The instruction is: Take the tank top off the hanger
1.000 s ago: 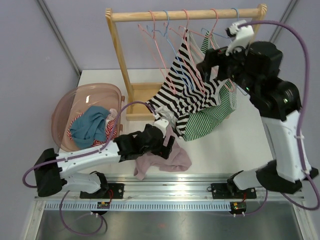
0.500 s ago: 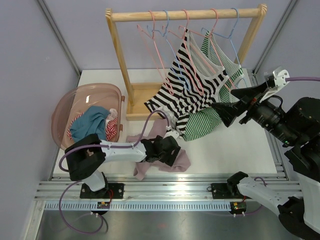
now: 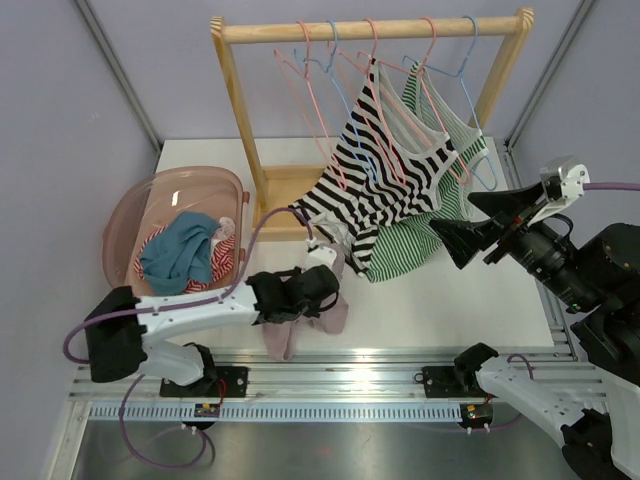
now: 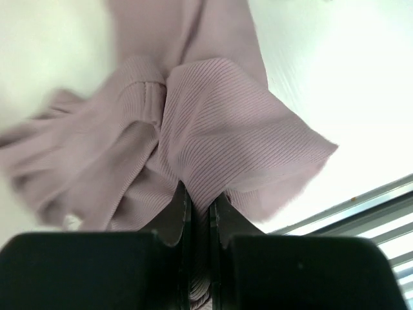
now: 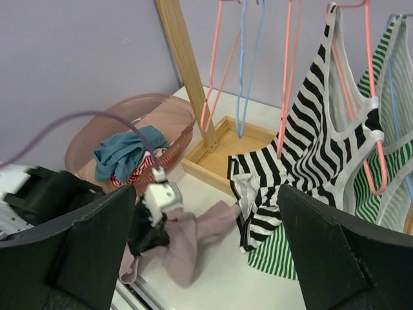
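A mauve ribbed tank top [image 3: 333,317] lies bunched on the white table, off any hanger. My left gripper [image 3: 305,290] is low over it and shut, with a fold of the mauve cloth [image 4: 219,116] pinched between the fingers [image 4: 179,206]. A black-and-white striped tank top [image 3: 385,180] hangs on a pink hanger [image 3: 383,110] on the wooden rack [image 3: 370,30], and a green striped one [image 3: 420,240] hangs behind it. My right gripper [image 3: 455,222] stands open and empty in the air, right of the hanging tops and apart from them.
A pink basket [image 3: 180,175] with blue and red-striped clothes sits at the left. Several bare pink and blue hangers [image 3: 325,80] hang on the rack's left half. The rack's wooden base [image 3: 285,185] stands behind the mauve top. The table's metal rail [image 3: 350,375] runs along the near edge.
My left gripper has shut on the mauve top and dragged it a little left. The right arm swung from the rack back to the right, then held almost still.
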Action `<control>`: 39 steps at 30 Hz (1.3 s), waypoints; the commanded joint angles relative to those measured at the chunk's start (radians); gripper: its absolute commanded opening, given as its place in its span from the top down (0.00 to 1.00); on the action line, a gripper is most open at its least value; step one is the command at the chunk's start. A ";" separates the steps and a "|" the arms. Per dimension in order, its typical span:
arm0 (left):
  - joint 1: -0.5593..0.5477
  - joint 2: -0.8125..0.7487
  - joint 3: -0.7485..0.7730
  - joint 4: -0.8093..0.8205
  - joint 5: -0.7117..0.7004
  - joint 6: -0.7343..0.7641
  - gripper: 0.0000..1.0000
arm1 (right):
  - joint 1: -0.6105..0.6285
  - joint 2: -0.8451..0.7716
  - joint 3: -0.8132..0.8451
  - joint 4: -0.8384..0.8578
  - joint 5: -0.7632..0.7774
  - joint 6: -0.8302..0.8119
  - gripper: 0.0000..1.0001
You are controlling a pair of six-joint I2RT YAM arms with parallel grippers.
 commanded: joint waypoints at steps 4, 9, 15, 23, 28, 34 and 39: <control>0.035 -0.214 0.280 -0.359 -0.290 -0.005 1.00 | -0.003 0.024 -0.012 0.000 0.120 0.012 0.00; 0.149 -0.303 0.473 -0.537 -0.341 0.060 1.00 | -0.001 0.025 -0.027 0.002 0.137 0.015 0.00; 0.366 -0.335 0.681 -0.616 -0.333 0.182 1.00 | -0.003 0.024 -0.021 -0.011 0.198 0.016 0.01; 0.716 -0.294 0.773 -0.542 -0.178 0.327 1.00 | -0.003 0.025 -0.015 -0.028 0.278 0.008 0.00; 1.006 -0.233 0.874 -0.512 -0.022 0.354 1.00 | -0.003 0.025 -0.015 -0.034 0.339 0.007 0.01; 1.187 -0.115 0.916 -0.478 0.110 0.331 1.00 | -0.003 0.027 -0.049 -0.022 0.364 0.015 0.00; 1.244 -0.003 0.939 -0.492 0.189 0.344 0.66 | -0.003 0.074 -0.051 -0.043 0.428 0.015 0.01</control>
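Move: The mauve tank top is already pinched in the left hand, partly still on the table. The pink bin it is taken to has its middle about 33 cm to that hand's left, 15 cm ahead and 4 cm lower, with the blue tank top in it 31 cm left and 12 cm ahead. The rack's wooden tray is 22 cm ahead, 7 cm left. From the right hand, the bin is about 52 cm left, 15 cm ahead, 44 cm below. The mauve tank top, still pinched in the left fingers, is hoisted steeply for nearly 30 cm, then swept left about 33 cm and some 15 cm forward over the bin; the hand swings roughly 55 degrees counter-clockwise and tips up, then sinks slightly as its fingers start to open. The empty, open right hand eases about 5 cm forward and 5 cm right, sinking a little and turning clockwise. ##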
